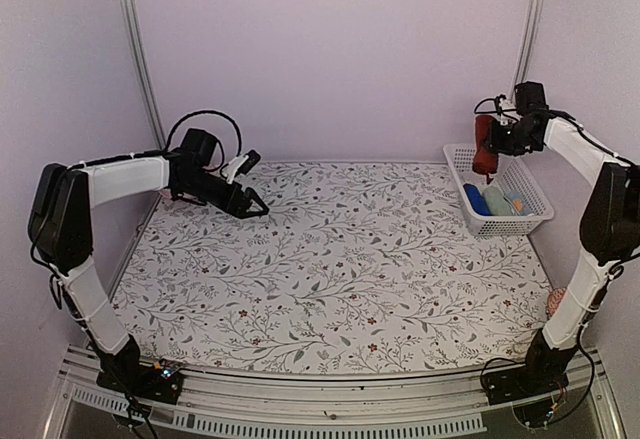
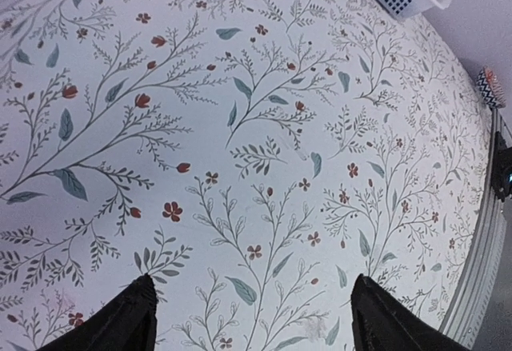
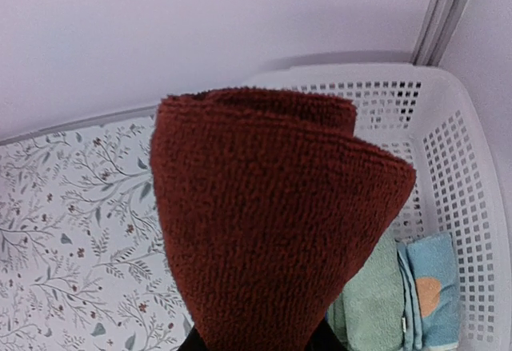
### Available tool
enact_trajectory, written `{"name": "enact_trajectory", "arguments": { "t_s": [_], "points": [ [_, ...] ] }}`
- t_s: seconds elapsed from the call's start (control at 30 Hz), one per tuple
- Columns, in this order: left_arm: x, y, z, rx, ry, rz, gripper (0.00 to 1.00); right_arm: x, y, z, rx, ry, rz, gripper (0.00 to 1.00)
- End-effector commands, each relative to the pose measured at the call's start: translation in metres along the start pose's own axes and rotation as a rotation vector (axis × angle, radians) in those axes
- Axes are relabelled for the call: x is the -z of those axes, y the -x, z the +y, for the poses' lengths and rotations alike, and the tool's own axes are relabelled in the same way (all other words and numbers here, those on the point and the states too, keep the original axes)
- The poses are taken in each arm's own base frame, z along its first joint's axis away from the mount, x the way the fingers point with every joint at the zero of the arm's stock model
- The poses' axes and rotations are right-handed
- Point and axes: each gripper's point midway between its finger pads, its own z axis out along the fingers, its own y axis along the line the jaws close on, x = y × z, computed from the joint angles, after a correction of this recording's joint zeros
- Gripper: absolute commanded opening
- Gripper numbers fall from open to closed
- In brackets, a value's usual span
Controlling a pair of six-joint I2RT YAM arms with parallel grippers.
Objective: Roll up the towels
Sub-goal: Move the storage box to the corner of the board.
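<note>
A rolled dark maroon towel (image 3: 272, 223) fills the right wrist view, and my right gripper (image 3: 258, 343) is shut on its lower end. In the top view this towel (image 1: 485, 154) hangs from the right gripper (image 1: 496, 139) over the far-left corner of the white basket (image 1: 541, 204). A light-blue towel with a pinkish patch (image 3: 432, 295) lies in the basket beside a green roll (image 3: 368, 303). My left gripper (image 1: 252, 185) hovers open above the floral cover at the back left. Nothing sits between its fingers (image 2: 136, 315).
The white mesh basket (image 3: 460, 143) stands at the back right against the wall, also holding a dark blue roll (image 1: 475, 199). A small patterned object (image 1: 556, 301) lies by the right arm at the table's right edge. The floral cover (image 2: 240, 127) spreads under the left gripper.
</note>
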Motion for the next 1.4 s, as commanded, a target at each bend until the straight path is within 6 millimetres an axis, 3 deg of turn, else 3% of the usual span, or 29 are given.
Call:
{"name": "enact_trajectory", "arguments": {
  "t_s": [0.0,0.17,0.73,1.0,1.37],
  "points": [
    [0.008,-0.022,0.011,0.012,0.026,0.047,0.84,-0.017,-0.036,-0.030,0.058,-0.158,0.164,0.06],
    [0.000,-0.026,0.016,0.042,0.017,0.071,0.84,-0.025,-0.056,-0.029,0.135,-0.195,0.262,0.06],
    [-0.006,-0.032,0.019,0.062,0.012,0.091,0.85,-0.062,-0.124,0.024,0.176,0.056,0.456,0.06],
    [-0.002,-0.029,0.018,0.058,0.018,0.082,0.85,-0.064,-0.131,0.071,0.121,0.329,0.445,0.06],
    [0.002,-0.024,0.019,0.053,0.030,0.070,0.86,-0.070,-0.134,0.125,0.096,0.494,0.424,0.06]
  ]
}}
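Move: Just below the right hand, which holds the red towel roll, the storage box has its middle about 17 cm lower, 3 cm back and 2 cm to the right. Inside it, about 19 cm below the hand, the blue roll lies some 5 cm back and 4 cm left, and the green roll 6 cm back and 1 cm right. From the left hand the box is about 62 cm to the right, 9 cm ahead and 6 cm lower. Lowering the still-pinched red roll about 12 cm into the box, the right hand tips its fingers more steeply down, then sweeps roughly 10 cm left at that depth, bearing the roll against the inside of the box's left wall while the wrist turns counter-clockwise. The left hand, open and empty, sinks some 3 cm over bare table and then waits. ##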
